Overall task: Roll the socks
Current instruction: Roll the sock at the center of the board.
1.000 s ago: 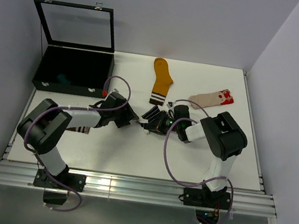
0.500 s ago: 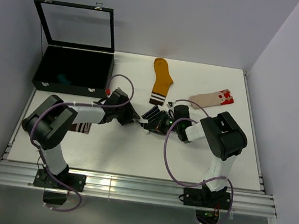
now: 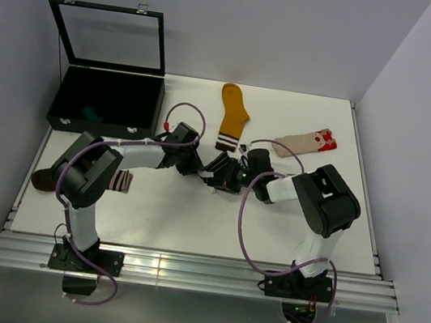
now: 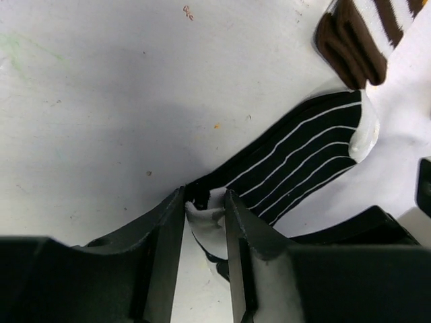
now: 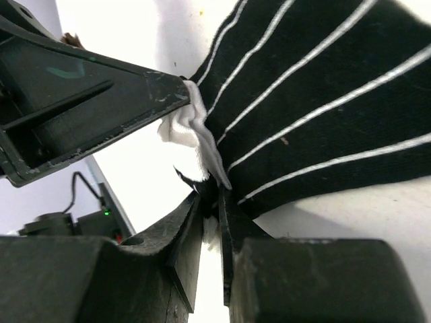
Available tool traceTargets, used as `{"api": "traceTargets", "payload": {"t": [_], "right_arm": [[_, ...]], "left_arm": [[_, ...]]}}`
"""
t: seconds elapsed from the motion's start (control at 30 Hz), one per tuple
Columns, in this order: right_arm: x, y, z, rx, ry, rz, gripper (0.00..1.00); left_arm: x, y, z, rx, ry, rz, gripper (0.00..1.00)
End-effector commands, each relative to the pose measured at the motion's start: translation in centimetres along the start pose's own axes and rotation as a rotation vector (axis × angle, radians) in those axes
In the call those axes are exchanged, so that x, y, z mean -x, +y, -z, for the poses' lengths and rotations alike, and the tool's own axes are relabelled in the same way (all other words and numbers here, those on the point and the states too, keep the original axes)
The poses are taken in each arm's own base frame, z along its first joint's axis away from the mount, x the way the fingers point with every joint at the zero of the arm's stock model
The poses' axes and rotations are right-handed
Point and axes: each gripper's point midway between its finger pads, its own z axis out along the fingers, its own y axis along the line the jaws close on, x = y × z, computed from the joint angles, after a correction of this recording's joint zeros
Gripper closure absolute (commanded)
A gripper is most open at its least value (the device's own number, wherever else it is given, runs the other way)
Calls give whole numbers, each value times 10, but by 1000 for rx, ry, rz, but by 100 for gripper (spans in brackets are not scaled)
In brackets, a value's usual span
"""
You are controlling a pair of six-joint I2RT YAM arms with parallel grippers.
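A short black-and-white striped sock (image 3: 218,162) lies mid-table between my two grippers. My left gripper (image 3: 196,167) meets it from the left. In the left wrist view the left gripper (image 4: 206,202) is closing on the white end of the striped sock (image 4: 296,161). My right gripper (image 3: 226,178) comes in from the right. In the right wrist view the right gripper (image 5: 210,202) pinches a dark edge of the striped sock (image 5: 316,101) in a narrow gap. A mustard sock (image 3: 231,115), a beige sock (image 3: 304,143) and a brown sock (image 3: 118,180) lie apart.
An open black case (image 3: 106,99) with a glass lid stands at the back left, something teal (image 3: 90,115) inside it. The mustard sock's brown striped cuff (image 4: 357,33) lies just beyond the striped sock. The left arm's finger (image 5: 101,87) crosses the right wrist view.
My left gripper has moved slightly right at the striped sock's end, uncovering more of the brown sock. The right arm has barely moved.
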Motion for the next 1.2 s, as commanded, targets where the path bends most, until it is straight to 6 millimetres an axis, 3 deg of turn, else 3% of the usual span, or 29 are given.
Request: {"api": "traceTargets", "payload": {"t": [0.0, 0.23, 0.4, 0.57, 0.7, 0.93, 1.17], "right_arm": [[9, 8, 1, -47, -34, 78, 78], [16, 16, 4, -126, -73, 222, 67], [26, 25, 17, -214, -133, 389, 58], [43, 42, 35, -310, -261, 579, 54], [43, 60, 40, -353, -314, 812, 53], [28, 85, 24, -394, -340, 1066, 52], [19, 73, 0, -442, -292, 1162, 52]], "left_arm": [[-14, 37, -6, 158, 27, -64, 65], [-18, 34, -9, 163, 49, -90, 76], [-17, 32, -10, 167, 59, -120, 86], [-15, 29, -10, 174, 76, -163, 87], [-15, 28, -9, 183, 95, -210, 86], [-13, 23, -9, 180, 105, -248, 86], [-14, 22, -9, 174, 115, -256, 85]]}}
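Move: The striped sock's folded white end lies between my left fingertips. From my right hand, which still has the sock's edge at its fingertips, that folded end is about 3 cm left and 1 cm ahead, level. From my left hand, the mustard sock's middle is some 20 cm ahead and 7 cm right, the brown sock about 6 cm back and 22 cm left, both about 2 cm lower. My left hand stays put and closes its fingers on the folded white end until they stall on the cloth, turning about 10 degrees clockwise. Meanwhile my right hand opens, comes free of the sock's edge and rises 5 to 6 cm, then goes some 3 cm left towards the folded end, rolling nearly 70 degrees so its open fingers swing from leftward to forward-left. ##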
